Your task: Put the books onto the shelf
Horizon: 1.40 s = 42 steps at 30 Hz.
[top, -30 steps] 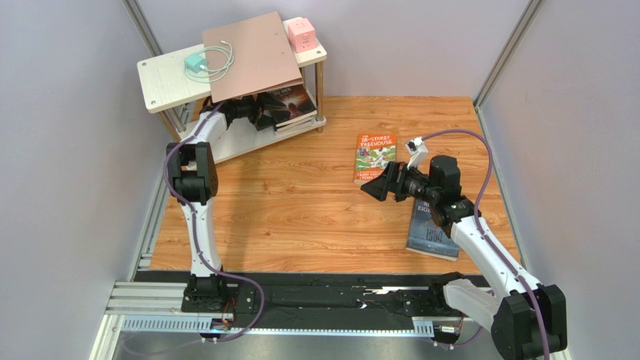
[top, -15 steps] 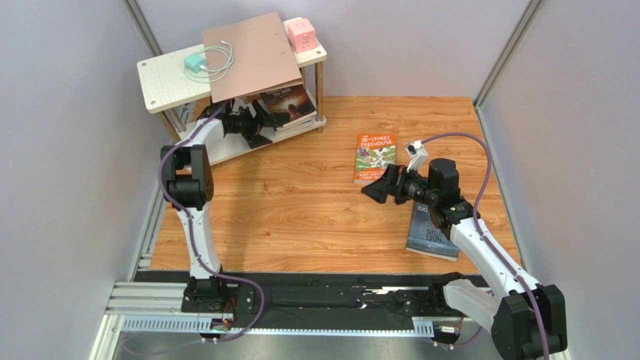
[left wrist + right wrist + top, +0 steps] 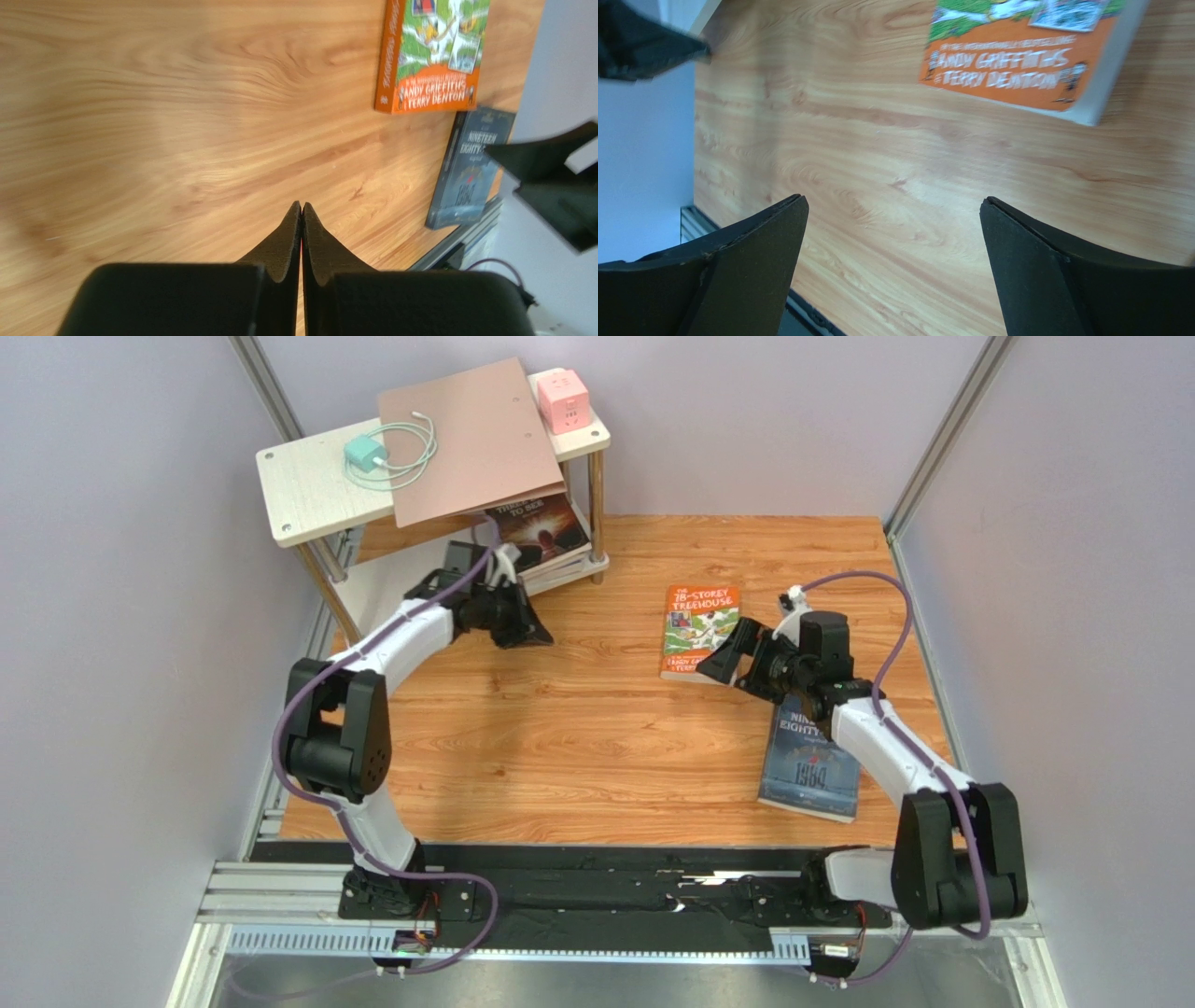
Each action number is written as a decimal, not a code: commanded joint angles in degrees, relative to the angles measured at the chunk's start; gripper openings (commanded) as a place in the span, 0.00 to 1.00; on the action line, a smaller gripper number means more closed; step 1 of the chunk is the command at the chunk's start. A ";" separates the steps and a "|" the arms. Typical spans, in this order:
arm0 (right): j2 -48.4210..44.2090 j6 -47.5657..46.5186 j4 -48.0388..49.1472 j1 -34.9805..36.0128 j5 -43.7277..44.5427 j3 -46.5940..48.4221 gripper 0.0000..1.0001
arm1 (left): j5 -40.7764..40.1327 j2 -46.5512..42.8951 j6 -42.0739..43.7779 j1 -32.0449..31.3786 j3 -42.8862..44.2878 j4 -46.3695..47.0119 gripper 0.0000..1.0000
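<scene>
An orange Treehouse book [image 3: 697, 627] lies flat on the wood floor right of centre, also seen in the left wrist view [image 3: 434, 57] and the right wrist view [image 3: 1027, 64]. A grey-blue 1984 book [image 3: 809, 760] [image 3: 469, 169] lies nearer, partly under the right arm. On the shelf's lower board a dark book [image 3: 542, 529] tops a small stack. My left gripper [image 3: 539, 632] [image 3: 302, 207] is shut and empty over bare floor in front of the shelf [image 3: 312, 487]. At the orange book's near right corner my right gripper [image 3: 716, 664] [image 3: 892, 210] stands wide open and empty.
The shelf's top board carries a pinkish-brown board [image 3: 470, 437], a teal charger with white cable [image 3: 368, 454] and a pink cube [image 3: 564, 398]. Grey walls close in the floor on three sides. A black rail [image 3: 603, 885] runs along the near edge.
My left gripper has come out from under the shelf's top board, swung nearer over the floor and shut. The right gripper has come down beside the orange book.
</scene>
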 commanded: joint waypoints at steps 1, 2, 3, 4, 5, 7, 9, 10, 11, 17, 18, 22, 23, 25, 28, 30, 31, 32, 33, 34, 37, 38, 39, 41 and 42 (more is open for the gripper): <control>3.79 0.50 3.18 -5.60 -0.13 4.13 1.00 | -5.68 4.51 2.58 -7.89 2.19 0.37 0.00; 5.71 0.06 2.75 -6.14 0.91 5.01 1.00 | -5.24 6.37 2.06 -9.81 3.50 0.38 0.00; 6.78 -0.21 1.53 -6.66 1.45 5.89 1.00 | -4.98 8.47 1.62 -10.53 6.74 -0.06 0.00; 8.09 -0.38 0.82 -7.45 2.15 6.68 1.00 | -4.63 12.76 1.18 -11.23 8.51 -0.06 0.00; 9.32 -0.04 0.29 -7.55 2.76 8.34 1.00 | -4.01 14.89 0.39 -12.54 10.35 -0.41 0.00; 13.01 0.76 1.42 -7.64 2.33 9.40 1.00 | -3.74 21.04 -0.58 -13.69 16.50 -1.55 0.00; 16.69 2.25 3.87 -7.64 1.02 9.85 1.00 | -3.92 26.22 -1.11 -15.19 22.22 -2.78 0.00; 18.02 2.69 4.50 -7.64 0.32 10.11 1.00 | -3.83 27.82 -1.72 -15.63 24.06 -3.40 0.00; 19.69 2.95 4.59 -7.72 -0.04 11.16 1.00 | -3.48 29.22 -1.99 -16.24 27.30 -3.92 0.00; 28.66 4.80 7.91 -7.55 -3.72 12.23 0.98 | -3.22 36.18 -3.13 -17.91 36.19 -6.30 0.00; 29.11 6.11 10.97 -7.55 -4.69 11.35 0.98 | -3.04 37.40 -3.13 -18.18 37.00 -7.00 0.00; 29.90 6.56 14.52 -6.50 -6.72 11.52 0.96 | -2.34 39.61 -3.04 -19.23 40.51 -8.32 0.00; 29.38 6.47 14.87 -6.14 -6.90 11.61 0.95 | -2.08 39.87 -3.13 -19.67 41.48 -8.41 0.00; 28.76 6.21 16.01 -4.83 -6.64 11.61 0.94 | -1.81 40.66 -3.04 -20.20 42.53 -9.03 0.00; 27.62 6.21 17.94 -3.77 -7.42 11.00 0.92 | -0.85 41.10 -3.04 -21.34 43.24 -9.20 0.00; 26.31 6.73 20.66 -3.33 -7.60 9.94 0.90 | -0.84 40.58 -2.87 -21.87 42.89 -9.38 0.00; 25.69 7.00 21.72 -3.15 -7.69 9.42 0.88 | -0.84 40.40 -2.61 -22.39 42.80 -9.38 0.00; 24.90 7.61 23.73 -3.07 -7.95 8.19 0.88 | -1.02 40.05 -2.52 -22.75 42.46 -9.47 0.00; 23.67 7.79 24.71 -2.89 -8.04 7.66 0.87 | -1.19 39.70 -1.99 -23.10 42.28 -9.64 0.00; 22.97 8.14 25.50 -2.72 -8.21 7.22 0.85 | -1.37 39.44 -1.81 -23.62 42.36 -9.90 0.00; 21.12 7.62 25.34 -1.92 -6.55 6.60 0.82 | -2.07 39.08 -1.72 -24.24 42.37 -10.34 0.00; 21.03 7.53 24.72 -1.84 -5.68 6.77 0.79 | -2.07 38.99 -1.64 -24.42 42.45 -10.43 0.00; 21.02 7.61 24.63 -1.83 -5.49 6.86 0.75 | -2.07 38.99 -1.64 -24.42 42.45 -10.43 0.00; 21.99 7.88 24.28 -1.75 -5.93 7.12 0.51 | -2.60 38.73 -1.64 -24.42 42.19 -10.78 0.00; 22.43 8.31 23.93 -1.83 -5.84 7.56 0.39 | -2.95 38.56 -1.46 -24.33 41.93 -10.87 0.00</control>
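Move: The orange Treehouse book lies about 6 cm ahead of the left gripper and 28 cm to its right, some 10 cm lower. From the right gripper it is about 14 cm ahead, 3 cm left and 10 cm down. The blue Nineteen Eighty-Four book lies 7 cm back and 14 cm right of the right gripper. Three Days to See, on the shelf, is roughly 16 cm straight ahead of the left gripper, about level. Bring the left gripper, fingers shut, about 20 cm right and 10 cm down until its tips stand against the lower spine of the Treehouse book. Meanwhile send the right gripper forward and down about 8 cm each, swinging right, then back left into the book's right edge near the bottom; raise it a few centimetres while closing to just over half open around the pages. ##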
